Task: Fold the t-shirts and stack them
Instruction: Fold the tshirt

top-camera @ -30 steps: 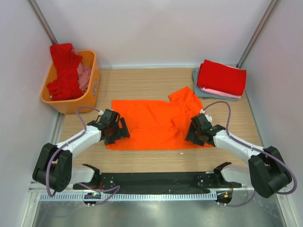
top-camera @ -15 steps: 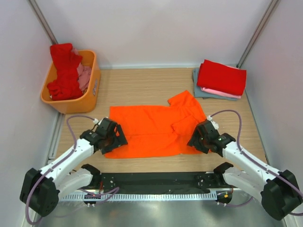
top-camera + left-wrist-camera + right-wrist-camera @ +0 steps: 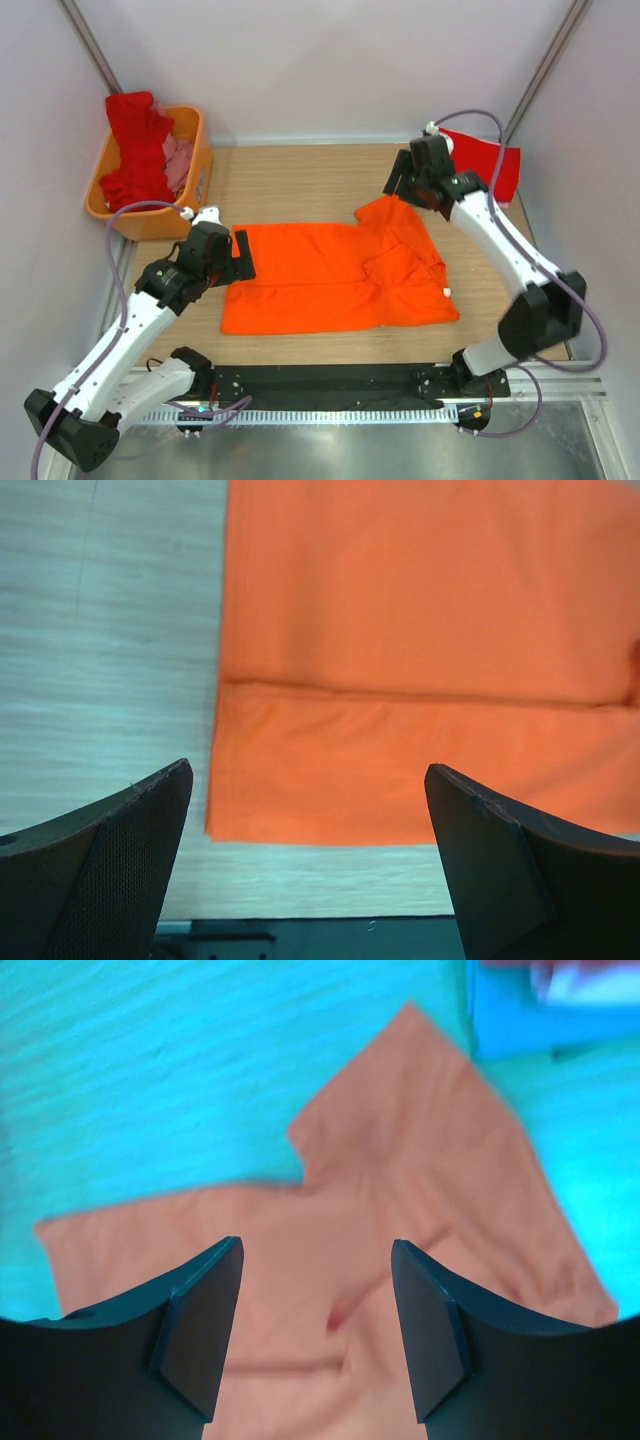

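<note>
A bright orange t-shirt (image 3: 330,275) lies spread flat in the middle of the wooden table, with a small white label (image 3: 446,292) at its right edge. My left gripper (image 3: 240,258) hovers open over the shirt's left edge. In the left wrist view the orange shirt (image 3: 420,680) shows a straight fold line, and nothing sits between my left gripper's (image 3: 310,850) jaws. My right gripper (image 3: 400,180) is raised over the far right sleeve, open. The right wrist view looks down on the shirt (image 3: 400,1210) between the right gripper's (image 3: 318,1330) empty jaws.
An orange plastic basket (image 3: 150,222) at the back left holds a red shirt (image 3: 135,150) and a pink one (image 3: 180,160). A folded stack topped by a red shirt (image 3: 485,165) sits at the back right, partly behind my right arm. White walls enclose the table.
Both grippers pulled the shirt's near edge toward me, then let go. The right arm swung up to the far sleeve; the left rose beside the left edge.
</note>
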You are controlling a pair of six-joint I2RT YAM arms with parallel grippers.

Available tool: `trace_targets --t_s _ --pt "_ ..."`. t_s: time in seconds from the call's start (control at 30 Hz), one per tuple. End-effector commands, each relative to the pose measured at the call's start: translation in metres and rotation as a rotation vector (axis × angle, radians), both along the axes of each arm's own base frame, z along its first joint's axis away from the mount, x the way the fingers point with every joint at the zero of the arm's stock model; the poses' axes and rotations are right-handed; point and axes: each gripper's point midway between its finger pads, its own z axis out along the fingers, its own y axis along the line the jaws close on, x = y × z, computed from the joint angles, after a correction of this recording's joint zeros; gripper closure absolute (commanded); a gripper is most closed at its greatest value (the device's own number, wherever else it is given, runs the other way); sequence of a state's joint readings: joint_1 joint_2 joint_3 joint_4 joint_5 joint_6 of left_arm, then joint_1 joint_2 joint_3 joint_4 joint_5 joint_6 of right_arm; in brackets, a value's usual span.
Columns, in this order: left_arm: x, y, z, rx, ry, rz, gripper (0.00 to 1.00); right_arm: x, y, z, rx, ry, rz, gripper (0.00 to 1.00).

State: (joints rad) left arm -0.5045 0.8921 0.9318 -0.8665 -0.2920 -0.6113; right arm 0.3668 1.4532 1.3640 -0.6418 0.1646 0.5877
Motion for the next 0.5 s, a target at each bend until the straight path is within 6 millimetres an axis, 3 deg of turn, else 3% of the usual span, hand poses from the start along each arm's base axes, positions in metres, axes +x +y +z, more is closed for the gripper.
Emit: trace_targets --t_s 0.0,0.03,0.07,0.17,0.3,0.47 --pt "-0.002 0.007 -0.004 0.051 -0.023 -0.035 0.0 0.061 -0.015 -0.013 -0.018 -0.01 0.055 0.33" --pt "-0.002 0.008 -0.002 0.055 -0.033 -0.041 0.0 0.078 -0.013 -0.041 -0.022 0.039 0.074 0.33" --pt "0.0 0.013 0.003 0.074 -0.058 -0.025 0.0 0.099 -0.016 -0.03 -0.019 0.002 0.071 0.34" --pt "0.0 0.014 0.004 0.066 -0.07 -0.009 0.0 0.137 -0.008 -0.056 -0.046 0.045 0.139 0.36" --pt "0.0 0.01 0.0 0.052 -0.059 -0.025 0.0 0.168 -0.014 -0.093 -0.095 0.097 0.132 0.37" --pt "-0.001 0.01 -0.001 0.051 -0.055 -0.024 0.0 0.182 -0.021 -0.13 -0.101 0.146 0.12 0.37"
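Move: The hem of the shirt's outstretched upper sleeve lies about 14 cm ahead of my right hand, 2 cm to its left and 20 cm below. The folded stack's middle is some 22 cm ahead and 24 cm to the right; the already folded-in sleeve lies about 8 cm back and 1 cm left, the shirt's body roughly 11 cm back and 15 cm left. From my left hand the hem is about 28 cm ahead and 35 cm to the right. I send my right hand forward about 17 cm and down some 15 cm, almost level at first and then mostly sinking, out over the shirt to the upper sleeve's hem, passing left of the stack. My fingers tip some 10 degrees further down and stay half open, still just above the cloth as I slow. ##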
